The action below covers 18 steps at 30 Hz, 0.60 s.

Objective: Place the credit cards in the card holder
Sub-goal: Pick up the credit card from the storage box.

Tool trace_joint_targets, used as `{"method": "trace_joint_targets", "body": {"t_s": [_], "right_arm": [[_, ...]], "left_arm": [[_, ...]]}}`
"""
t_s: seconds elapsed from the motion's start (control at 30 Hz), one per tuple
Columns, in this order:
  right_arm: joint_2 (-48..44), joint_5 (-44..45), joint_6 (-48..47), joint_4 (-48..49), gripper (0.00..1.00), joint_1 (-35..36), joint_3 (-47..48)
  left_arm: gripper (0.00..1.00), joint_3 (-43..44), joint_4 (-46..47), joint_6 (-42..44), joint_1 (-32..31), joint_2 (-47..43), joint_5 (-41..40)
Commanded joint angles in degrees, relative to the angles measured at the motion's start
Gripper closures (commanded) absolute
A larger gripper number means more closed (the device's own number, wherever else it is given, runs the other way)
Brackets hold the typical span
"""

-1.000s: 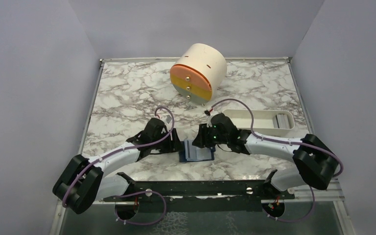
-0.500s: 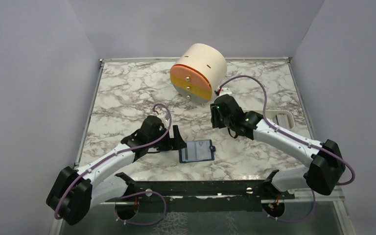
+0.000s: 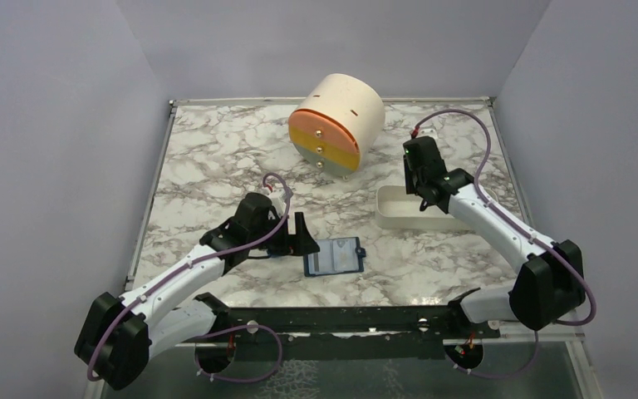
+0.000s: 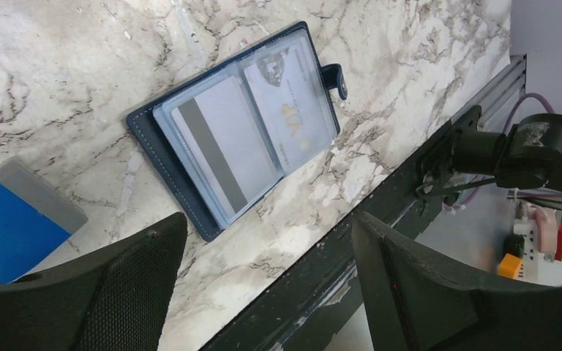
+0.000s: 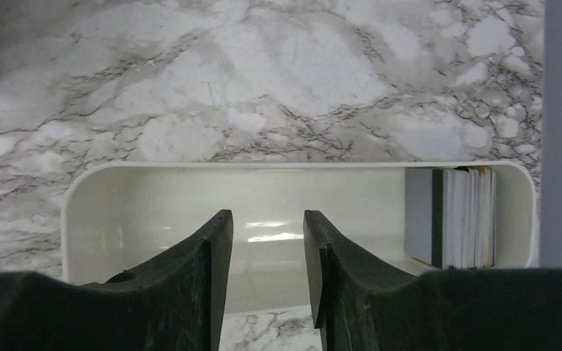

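The card holder [image 3: 334, 256] lies open on the marble near the front edge. The left wrist view shows its pale blue inside [image 4: 243, 124] holding two credit cards: one with a grey stripe [image 4: 216, 146] and one with gold lettering [image 4: 293, 110]. My left gripper [image 3: 299, 238] hangs just left of the holder, open wide [image 4: 263, 234] and empty. More credit cards [image 5: 468, 216] stand stacked at the right end of the white tray [image 5: 190, 212]. My right gripper [image 3: 421, 184] hovers over that tray, its jaws partly apart [image 5: 267, 227] with nothing between them.
A round cream container [image 3: 336, 123] with an orange and yellow front stands at the back centre. A blue block [image 4: 4, 227] lies on the marble beside my left fingers. The black rail [image 3: 341, 320] runs along the table's front edge. The white tray [image 3: 399, 218] sits to the right.
My right arm has swung from the card holder back and right to over the white tray. My left gripper has opened and risen slightly, just left of the holder.
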Motion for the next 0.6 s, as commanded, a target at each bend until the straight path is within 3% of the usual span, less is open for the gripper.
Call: {"method": "trace_joint_targets", "body": {"t_s": [0.0,0.2,0.57], "right_arm": [[0.6,2.5,-3.8,2.0,0.58,-3.5,1.4],[3.3,9.7,-7.3,-0.5,0.59,-7.4,3.8],[1.4,7.2,-14.2,3.1,0.58,-17.0,-1.8]], "left_arm": [[0.16,0.6,0.9,1.0,-0.3,-0.5,4.1],[0.16,0.6,0.9,1.3,-0.3,0.3,5.6],[0.16,0.2,1.9,1.1,-0.3,0.8,6.7]]}}
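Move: About 12 cm to the right of the right hand, roughly level with it and some 10 cm below, the credit cards stand on edge in the right end of the storage box. The storage box's middle is only 2 cm to the right and 2 cm back, 11 cm down; the open card holder lies about 24 cm to the left and 15 cm back, 13 cm down. From the left hand the cards are some 41 cm right, 14 cm ahead and 7 cm down. Sweeping right above the storage box at nearly constant height, the right hand travels about 11 cm towards the credit cards at its right end. Meanwhile the wrist turns about 10 degrees clockwise and rolls its left side down by a similar amount; the empty fingers stay partly open and touch nothing. ##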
